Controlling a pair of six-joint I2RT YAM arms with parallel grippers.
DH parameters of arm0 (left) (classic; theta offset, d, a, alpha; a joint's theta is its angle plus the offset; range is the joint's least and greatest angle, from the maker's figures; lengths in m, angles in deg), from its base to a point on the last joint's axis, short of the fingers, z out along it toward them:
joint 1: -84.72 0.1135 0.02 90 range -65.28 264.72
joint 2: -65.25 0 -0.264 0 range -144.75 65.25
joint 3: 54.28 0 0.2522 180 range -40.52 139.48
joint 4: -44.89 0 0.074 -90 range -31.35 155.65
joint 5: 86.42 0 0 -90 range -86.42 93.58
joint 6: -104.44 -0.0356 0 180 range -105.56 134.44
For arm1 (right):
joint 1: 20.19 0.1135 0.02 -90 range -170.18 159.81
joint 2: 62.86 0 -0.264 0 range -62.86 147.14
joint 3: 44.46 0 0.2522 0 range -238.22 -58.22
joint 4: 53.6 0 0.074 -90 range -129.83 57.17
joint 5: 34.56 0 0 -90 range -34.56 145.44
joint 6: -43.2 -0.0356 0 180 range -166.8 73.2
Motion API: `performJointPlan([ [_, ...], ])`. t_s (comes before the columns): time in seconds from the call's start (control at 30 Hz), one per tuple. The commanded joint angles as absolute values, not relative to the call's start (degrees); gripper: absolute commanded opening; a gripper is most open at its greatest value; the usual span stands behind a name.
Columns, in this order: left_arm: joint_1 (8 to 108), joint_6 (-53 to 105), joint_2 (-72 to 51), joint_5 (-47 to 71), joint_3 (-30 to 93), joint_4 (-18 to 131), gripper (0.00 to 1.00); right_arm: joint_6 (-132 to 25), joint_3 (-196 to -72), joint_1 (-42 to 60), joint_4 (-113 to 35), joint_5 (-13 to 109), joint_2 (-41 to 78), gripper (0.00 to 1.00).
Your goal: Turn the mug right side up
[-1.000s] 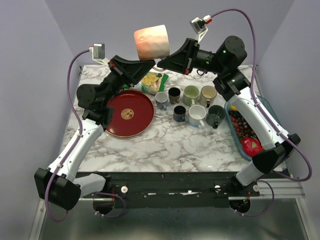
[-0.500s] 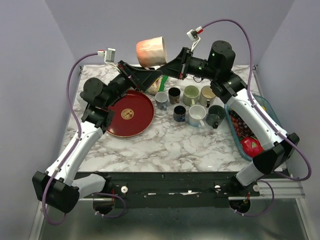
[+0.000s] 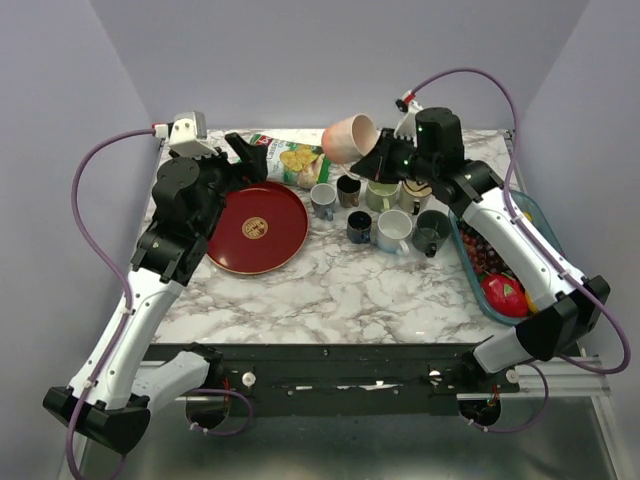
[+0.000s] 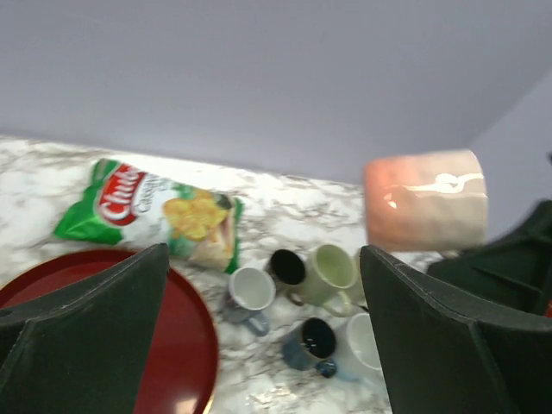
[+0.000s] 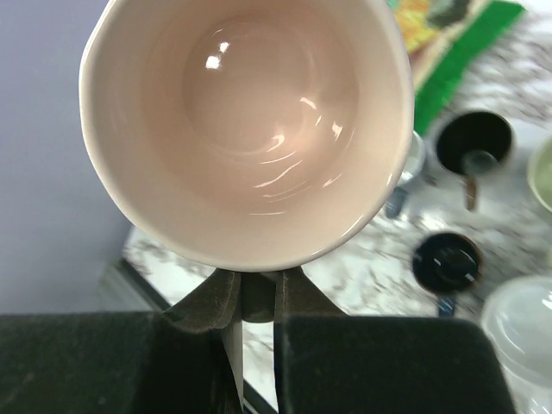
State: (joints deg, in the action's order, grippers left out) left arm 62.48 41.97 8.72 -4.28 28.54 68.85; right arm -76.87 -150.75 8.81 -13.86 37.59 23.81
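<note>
The pink mug (image 3: pixel 349 138) hangs in the air over the back of the table, tilted with its mouth toward the right. My right gripper (image 3: pixel 380 156) is shut on its handle. In the right wrist view I look straight into the mug (image 5: pixel 246 121), and the right gripper (image 5: pixel 257 293) pinches the handle just below the rim. My left gripper (image 3: pixel 236 162) stands open and empty at the back left, apart from the mug. Seen from the left wrist, the mug (image 4: pixel 425 200) floats to the upper right of the left gripper (image 4: pixel 259 259).
A red plate (image 3: pixel 258 228) lies left of centre, with a chips bag (image 3: pixel 295 158) behind it. Several upright mugs (image 3: pixel 385 210) cluster below the held mug. A clear container of fruit (image 3: pixel 495 262) with a red apple (image 3: pixel 503 293) sits along the right edge.
My left gripper opened, let go of the mug and drew back to the left. The right arm lowered the mug toward the table and swung it round.
</note>
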Motion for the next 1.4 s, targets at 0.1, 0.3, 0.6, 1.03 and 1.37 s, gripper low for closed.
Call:
performJointPlan([
  [0.1,62.57,39.05,6.10,-16.81,31.28,78.25,0.99,-68.69,-142.69,15.75,-7.49,55.16,18.96,0.01],
  [0.3,62.48,39.14,2.94,-16.81,33.74,80.62,0.99,-67.28,-141.02,23.75,-4.25,62.20,22.21,0.01],
  [0.6,62.57,41.24,0.65,-16.02,34.80,83.70,0.99,-67.72,-140.75,26.30,-1.08,65.36,29.67,0.01],
  [1.03,62.57,38.97,-2.16,-9.52,35.42,85.64,0.99,-69.39,-141.98,27.10,-4.41,65.37,41.63,0.01],
  [1.37,62.66,37.03,-2.86,-7.50,34.72,86.95,0.99,-69.13,-144.35,27.10,-6.26,68.18,47.35,0.01],
])
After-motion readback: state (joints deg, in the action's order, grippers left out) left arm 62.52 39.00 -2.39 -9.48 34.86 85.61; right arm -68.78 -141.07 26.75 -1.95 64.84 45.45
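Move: The open patch of table for the pink mug, already pinched in the right hand, lies about 33 cm below that hand, 5 cm back and 4 cm left. The grey-blue mug stands 5 cm ahead and 4 cm left of the hand; the dark blue mug 2 cm back and 6 cm right, the red plate's middle 2 cm back and 23 cm left, all some 30 cm lower. From the left hand the patch is about 11 cm right, 2 cm back and 40 cm down. Keeping its pinch on the pink mug by the handle side, the right hand swings it down and back, then sinks nearly straight into the gap between plate and dark blue mug, about 27 cm down and 6 cm back in all. The wrist rolls some 45 degrees, left side down, bringing the mouth upward. The empty, open left hand sinks about 9 cm, easing slightly forward and tipping down. ##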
